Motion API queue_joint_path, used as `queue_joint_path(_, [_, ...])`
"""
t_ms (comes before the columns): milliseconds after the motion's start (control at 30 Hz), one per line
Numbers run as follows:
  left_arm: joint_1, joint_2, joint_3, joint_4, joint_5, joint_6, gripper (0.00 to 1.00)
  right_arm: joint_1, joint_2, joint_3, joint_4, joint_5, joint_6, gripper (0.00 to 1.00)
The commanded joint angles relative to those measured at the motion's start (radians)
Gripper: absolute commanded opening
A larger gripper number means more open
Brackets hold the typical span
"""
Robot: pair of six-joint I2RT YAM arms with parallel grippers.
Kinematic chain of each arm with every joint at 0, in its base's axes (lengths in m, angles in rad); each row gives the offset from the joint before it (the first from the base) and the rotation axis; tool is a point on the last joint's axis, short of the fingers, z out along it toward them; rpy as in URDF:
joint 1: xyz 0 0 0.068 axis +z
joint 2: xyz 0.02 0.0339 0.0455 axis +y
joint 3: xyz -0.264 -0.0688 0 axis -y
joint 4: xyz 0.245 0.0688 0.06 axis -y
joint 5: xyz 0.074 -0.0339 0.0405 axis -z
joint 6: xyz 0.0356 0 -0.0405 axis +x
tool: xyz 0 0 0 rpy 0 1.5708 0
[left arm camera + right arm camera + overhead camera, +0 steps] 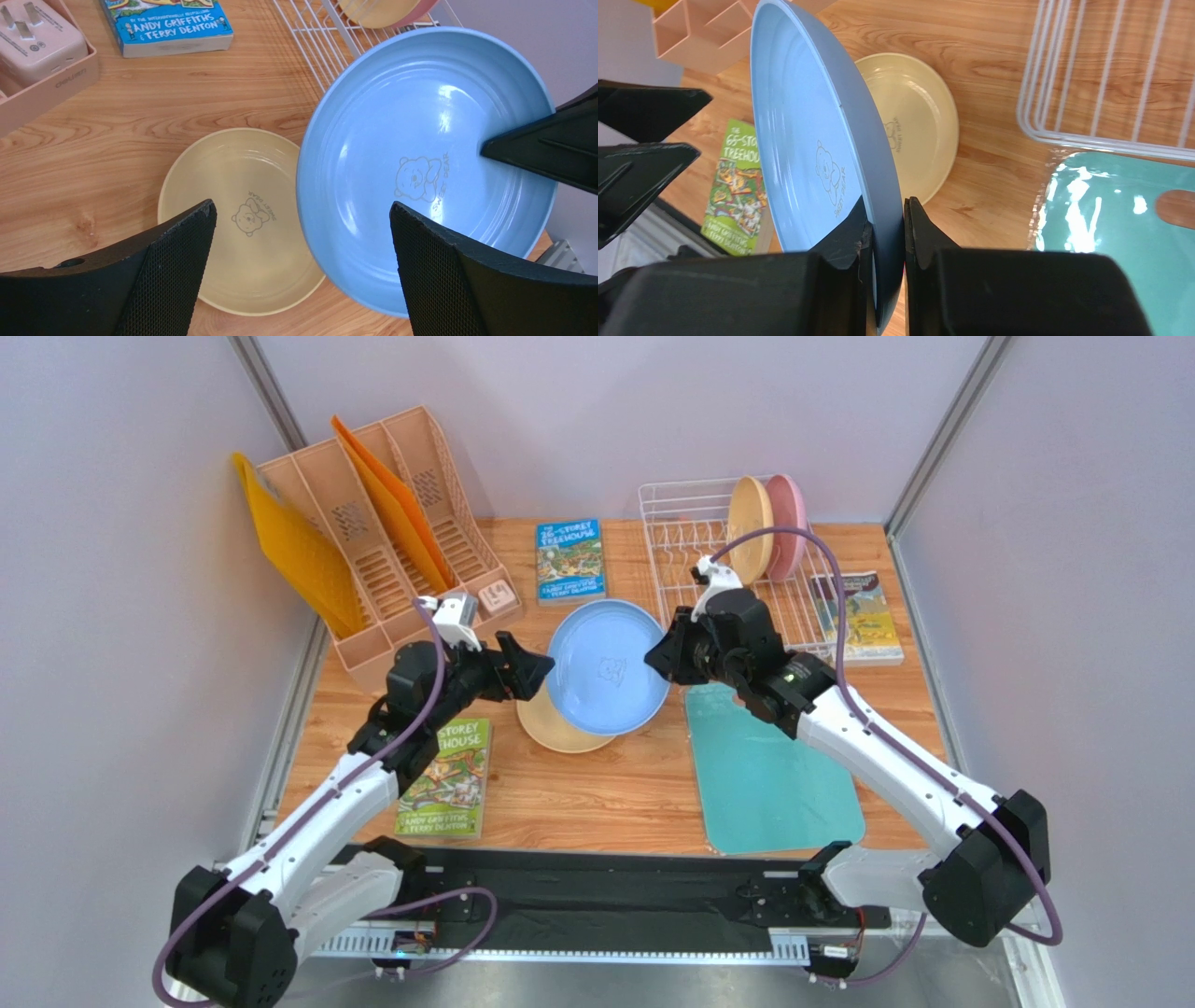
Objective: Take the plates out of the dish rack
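Note:
My right gripper [659, 655] [887, 210] is shut on the right rim of the light blue plate [606, 669] [801, 126], holding it tilted above the table. Partly beneath it a cream-yellow plate [554, 728] [246, 217] lies flat on the wood. My left gripper [540, 669] [302, 208] is open at the blue plate's left rim [421, 154], its fingers on either side of that edge and apart from it. The white wire dish rack [673, 532] [1088, 84] stands at the back right. A second cream-yellow plate [749, 529] and a pink plate [790, 525] stand upright in it.
A peach file organizer [379, 532] with orange folders fills the back left, a white plug adapter [495, 595] in its front compartment. Books lie at the back centre [570, 560], front left [449, 777] and right of the rack [859, 616]. A teal cutting board [765, 770] lies front right.

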Motion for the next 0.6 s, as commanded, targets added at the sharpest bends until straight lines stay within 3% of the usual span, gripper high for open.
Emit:
queue_joint_path(0, [-0.013,0.017,-0.012,0.089,0.012,-0.030,0.96,0.017,-0.012,-0.028,0.169,-0.089,0.091,0.00])
queue_joint_path(167, [-0.023,0.037,-0.018,0.086,-0.018,-0.033,0.91,0.029,-0.005,-0.023,0.197,-0.117,0.105,0.00])
queue_joint_path(300, [-0.026,0.042,-0.024,0.086,-0.034,-0.029,0.78,0.030,-0.006,-0.016,0.204,-0.134,0.111,0.00])
queue_joint_path(333, [-0.026,0.043,-0.025,0.086,-0.041,-0.029,0.66,0.030,-0.006,-0.016,0.206,-0.133,0.110,0.00])
queue_joint_path(400, [-0.027,0.045,-0.029,0.086,-0.043,-0.024,0.55,0.030,-0.002,-0.017,0.206,-0.134,0.110,0.00])
queue_joint_path(433, [-0.027,0.043,-0.027,0.083,-0.046,-0.021,0.36,0.029,-0.002,-0.016,0.206,-0.134,0.111,0.00])
queue_joint_path(533, [-0.029,0.048,-0.024,0.072,-0.058,-0.021,0.04,0.030,0.003,-0.017,0.209,-0.140,0.111,0.00])
queue_joint_path(567, [-0.029,0.054,-0.021,0.072,-0.057,-0.021,0.00,0.030,0.004,-0.017,0.209,-0.142,0.111,0.00])
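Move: The blue plate, held level with both hands, has its middle some 11 cm to the right of the open left gripper and 2 cm below; its near rim is barely 2 cm from those fingers. From the left hand the cream plate lies on the table about 4 cm ahead, 5 cm right and 18 cm down, the green book 10 cm back and 17 cm left. The right hand has the blue plate's middle 7 cm to its left, and the left gripper it feeds 17 cm left. The blue plate, still pinched at its right rim by the right gripper, is carried about 3 cm left towards the left gripper while the right wrist rolls its left side up some 10 degrees. The left hand stays nearly in place, sinking about 1 cm, and shuts its wide-open fingers on the plate's left rim, starting that grip. ##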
